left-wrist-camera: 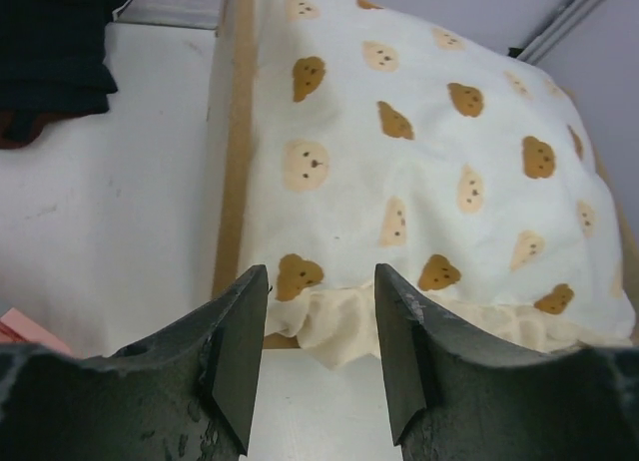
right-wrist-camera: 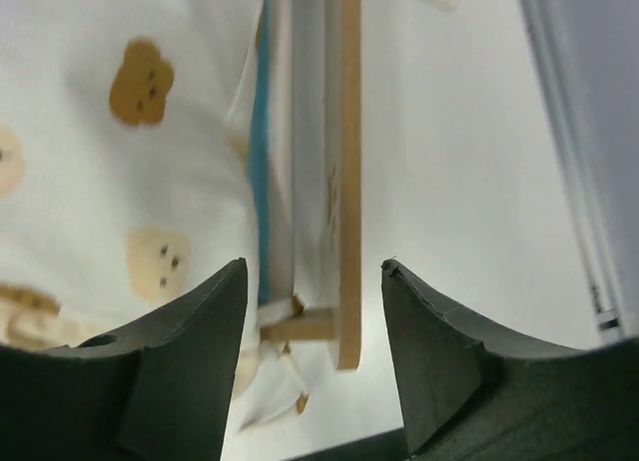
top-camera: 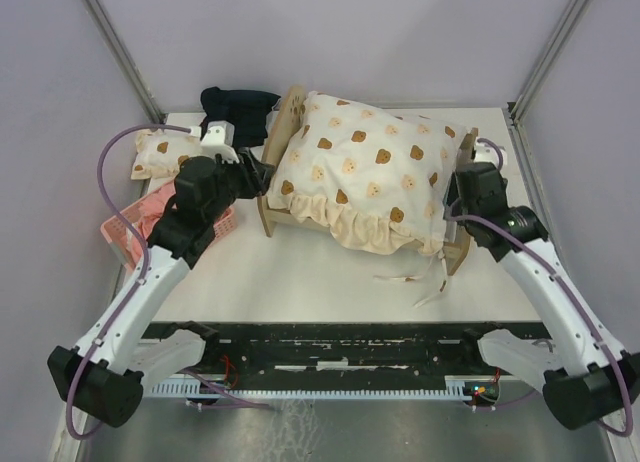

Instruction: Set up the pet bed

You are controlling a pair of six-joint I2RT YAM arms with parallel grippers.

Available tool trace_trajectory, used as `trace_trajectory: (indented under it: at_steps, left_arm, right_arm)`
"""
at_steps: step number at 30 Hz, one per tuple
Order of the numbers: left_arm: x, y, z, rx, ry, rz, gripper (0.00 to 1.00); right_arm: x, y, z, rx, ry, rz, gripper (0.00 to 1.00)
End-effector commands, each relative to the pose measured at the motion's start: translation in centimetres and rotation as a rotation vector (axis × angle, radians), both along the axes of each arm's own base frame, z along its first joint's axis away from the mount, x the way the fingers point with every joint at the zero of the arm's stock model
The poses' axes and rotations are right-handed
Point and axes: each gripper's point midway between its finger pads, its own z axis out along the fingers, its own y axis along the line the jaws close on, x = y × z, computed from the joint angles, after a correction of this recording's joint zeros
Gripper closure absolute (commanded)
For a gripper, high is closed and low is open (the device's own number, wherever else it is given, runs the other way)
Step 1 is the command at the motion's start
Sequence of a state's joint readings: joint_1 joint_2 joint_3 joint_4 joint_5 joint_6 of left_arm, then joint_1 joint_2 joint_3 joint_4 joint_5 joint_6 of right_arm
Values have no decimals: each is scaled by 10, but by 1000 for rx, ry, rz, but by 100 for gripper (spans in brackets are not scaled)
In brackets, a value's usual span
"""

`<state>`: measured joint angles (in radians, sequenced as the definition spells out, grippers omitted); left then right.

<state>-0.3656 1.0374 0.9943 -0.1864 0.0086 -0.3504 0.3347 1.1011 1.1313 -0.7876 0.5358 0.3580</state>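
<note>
The pet bed (top-camera: 268,220), a light plywood frame, stands mid-table under a cream bear-print quilt (top-camera: 365,172) that hides most of its mattress. My left gripper (top-camera: 262,174) is at the bed's left end. In the left wrist view that gripper (left-wrist-camera: 320,271) is open, with the quilt's ruffled hem (left-wrist-camera: 339,331) just beyond the fingertips and the frame board (left-wrist-camera: 235,162) to the left. My right gripper (top-camera: 452,197) is at the bed's right end. Seen from the right wrist, it (right-wrist-camera: 314,268) is open, its jaws standing either side of the end board (right-wrist-camera: 348,162) without touching it. A blue mattress stripe (right-wrist-camera: 259,182) shows beside the board.
A small bear-print pillow (top-camera: 160,154) lies at the back left, above a pink basket (top-camera: 135,227). Black cloth (top-camera: 238,107) is bunched behind the bed's left end. Loose quilt ties (top-camera: 425,277) trail onto the table in front of the bed. Metal posts stand at the back corners.
</note>
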Motion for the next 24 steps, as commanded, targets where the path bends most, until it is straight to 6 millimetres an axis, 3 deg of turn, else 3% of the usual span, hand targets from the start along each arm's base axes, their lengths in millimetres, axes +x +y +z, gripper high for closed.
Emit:
trace_trajectory:
  at_steps: [1,5,8,12,18,20,24]
  left_arm:
    - [-21,-22,20,-6,-65,-73,46]
    - [-46,-61,13,47,-81,-184,46]
    - [-64,-91,2,74,-74,-264,46]
    - [-81,-125,-17,118,-51,-346,46]
    - [-113,-168,-46,180,-76,-483,46]
    - [-119,-178,-57,196,-80,-516,45]
    - [-130,-195,-72,227,-118,-586,45]
  right_arm:
    - [-37,28,-25,239,25,-1,36]
    - [-58,48,-29,455,-52,-18,40]
    - [-64,67,-47,583,-55,-12,45]
    - [-64,74,-73,609,-29,-51,45]
    - [-56,66,-87,568,-73,-117,47]
    - [-53,66,-89,574,-98,-116,55]
    - [-56,61,-90,519,-77,-101,83]
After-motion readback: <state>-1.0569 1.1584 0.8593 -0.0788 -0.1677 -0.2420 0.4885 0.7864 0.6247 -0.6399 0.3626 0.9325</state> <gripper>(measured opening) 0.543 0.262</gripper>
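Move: The cover's tied corner, by the bed's near right corner, lies some 7 cm back from the right hand, about 6 cm to its left and 11 cm below. The right end board's near end is level with that corner but about 4 cm to its right; loose tie ends lie on the table about 5 cm nearer the base than the corner and 2 cm farther left. From the left hand the corner is roughly 38 cm right, 10 cm back and 17 cm below. Back, down and to its left, the right hand drops about 10 cm to the cover's tied corner, rolling some 30 degrees with its left side rising, then begins to close on the cream tie. The open left hand swings right and back over the ruffle, sinking after a slight rise and turning clockwise, away from the left end board and towards the same corner. ##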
